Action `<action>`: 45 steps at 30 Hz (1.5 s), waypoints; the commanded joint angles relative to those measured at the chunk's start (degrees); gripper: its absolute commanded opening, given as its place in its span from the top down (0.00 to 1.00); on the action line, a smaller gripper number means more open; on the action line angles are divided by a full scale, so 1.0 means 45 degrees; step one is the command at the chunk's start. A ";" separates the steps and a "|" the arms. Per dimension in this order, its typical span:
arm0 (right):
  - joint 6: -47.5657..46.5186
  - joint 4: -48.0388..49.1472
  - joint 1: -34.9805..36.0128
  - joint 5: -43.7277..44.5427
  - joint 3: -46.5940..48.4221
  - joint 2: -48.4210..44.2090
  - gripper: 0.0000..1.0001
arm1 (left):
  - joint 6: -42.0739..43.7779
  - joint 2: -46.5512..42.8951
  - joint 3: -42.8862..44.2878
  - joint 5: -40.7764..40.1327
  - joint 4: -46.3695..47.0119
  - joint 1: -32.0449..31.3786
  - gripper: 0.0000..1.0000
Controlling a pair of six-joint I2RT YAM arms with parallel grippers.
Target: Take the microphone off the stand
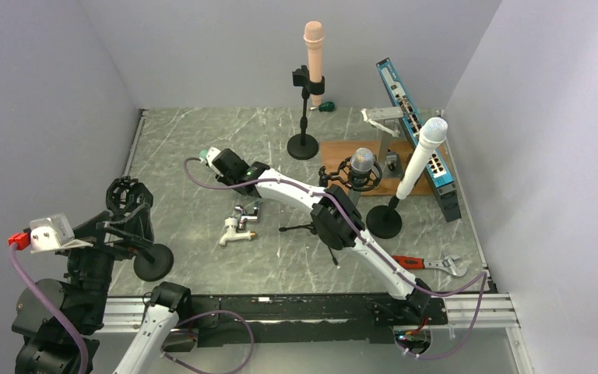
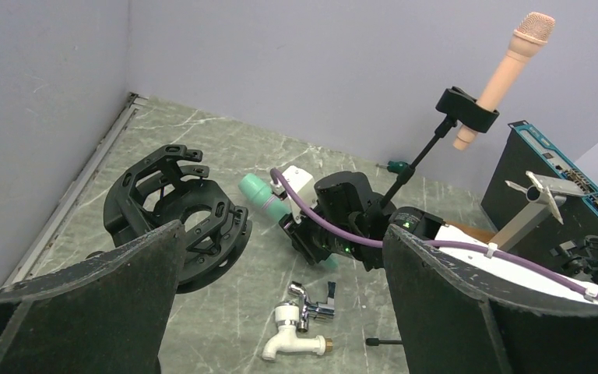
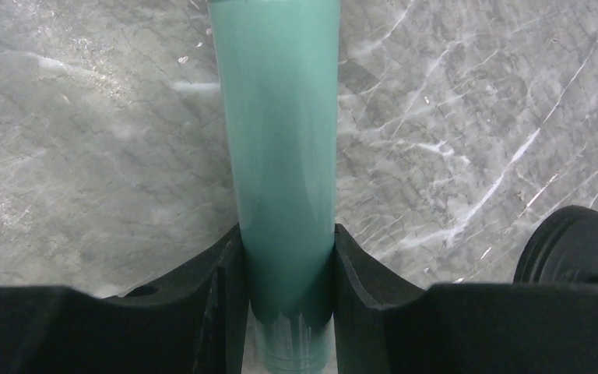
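A teal-green microphone [image 3: 280,148] is clamped between my right gripper's [image 3: 286,243] black fingers, low over the marble table. In the left wrist view the microphone [image 2: 258,195] sticks out to the left of the right gripper [image 2: 286,216]. In the top view the right gripper [image 1: 219,165] is left of centre, and the microphone is mostly hidden under it. The black shock-mount stand [image 1: 128,204] at the near left holds nothing; its ring also shows in the left wrist view [image 2: 175,210]. My left gripper [image 2: 280,312] is wide open and empty, beside that stand.
Two taps [image 1: 237,224] and a small black tripod [image 1: 307,228] lie mid-table. A peach microphone [image 1: 314,47], a white microphone [image 1: 424,156] and a silver one [image 1: 362,164] stand at the back right. A blue network switch [image 1: 416,125] and a wrench [image 1: 436,265] lie right.
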 commanded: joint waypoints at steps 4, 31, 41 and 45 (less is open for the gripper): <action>0.0316 0.0221 -0.0099 -0.0072 0.0334 -0.0236 0.58 | -0.0140 0.0130 0.0201 0.0045 -0.0145 0.0008 0.01; 0.3018 -0.0819 0.0730 -0.1704 -0.1187 -0.5221 0.00 | -0.0957 0.2029 0.1217 -0.1403 -0.2086 0.0004 0.03; 0.8383 0.2267 0.0806 -0.7240 -0.5141 -0.8772 0.00 | -0.1083 0.2509 0.1840 -0.1264 -0.1718 0.0004 0.05; 1.0691 0.5021 0.1149 -0.8727 -0.6565 -0.9575 0.00 | -0.1126 0.1021 0.1069 -0.0927 -0.0036 0.0004 0.05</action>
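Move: The green microphone is in the right fingers, low over the table; its middle is about 1 cm back, 3 cm right and 1 cm below that hand. From the same hand, the white tap lies roughly 16 cm back and 4 cm right, the chrome tap 12 cm back and 6 cm right, and the peach microphone's stand base some 5 cm ahead and 19 cm right. From the left hand, the green microphone is about 29 cm ahead, 16 cm right and 38 cm below. Open the right fingers wide to let go of the green microphone on the table, holding nearly still until they are well apart. Then lift the right hand about 24 cm, drawing it back some 15 cm with gathering speed and rolling its left side up about 45 degrees as the fingers tip further down. Ease the open left hand about 3 cm forward and 2 cm down, then start back up. ##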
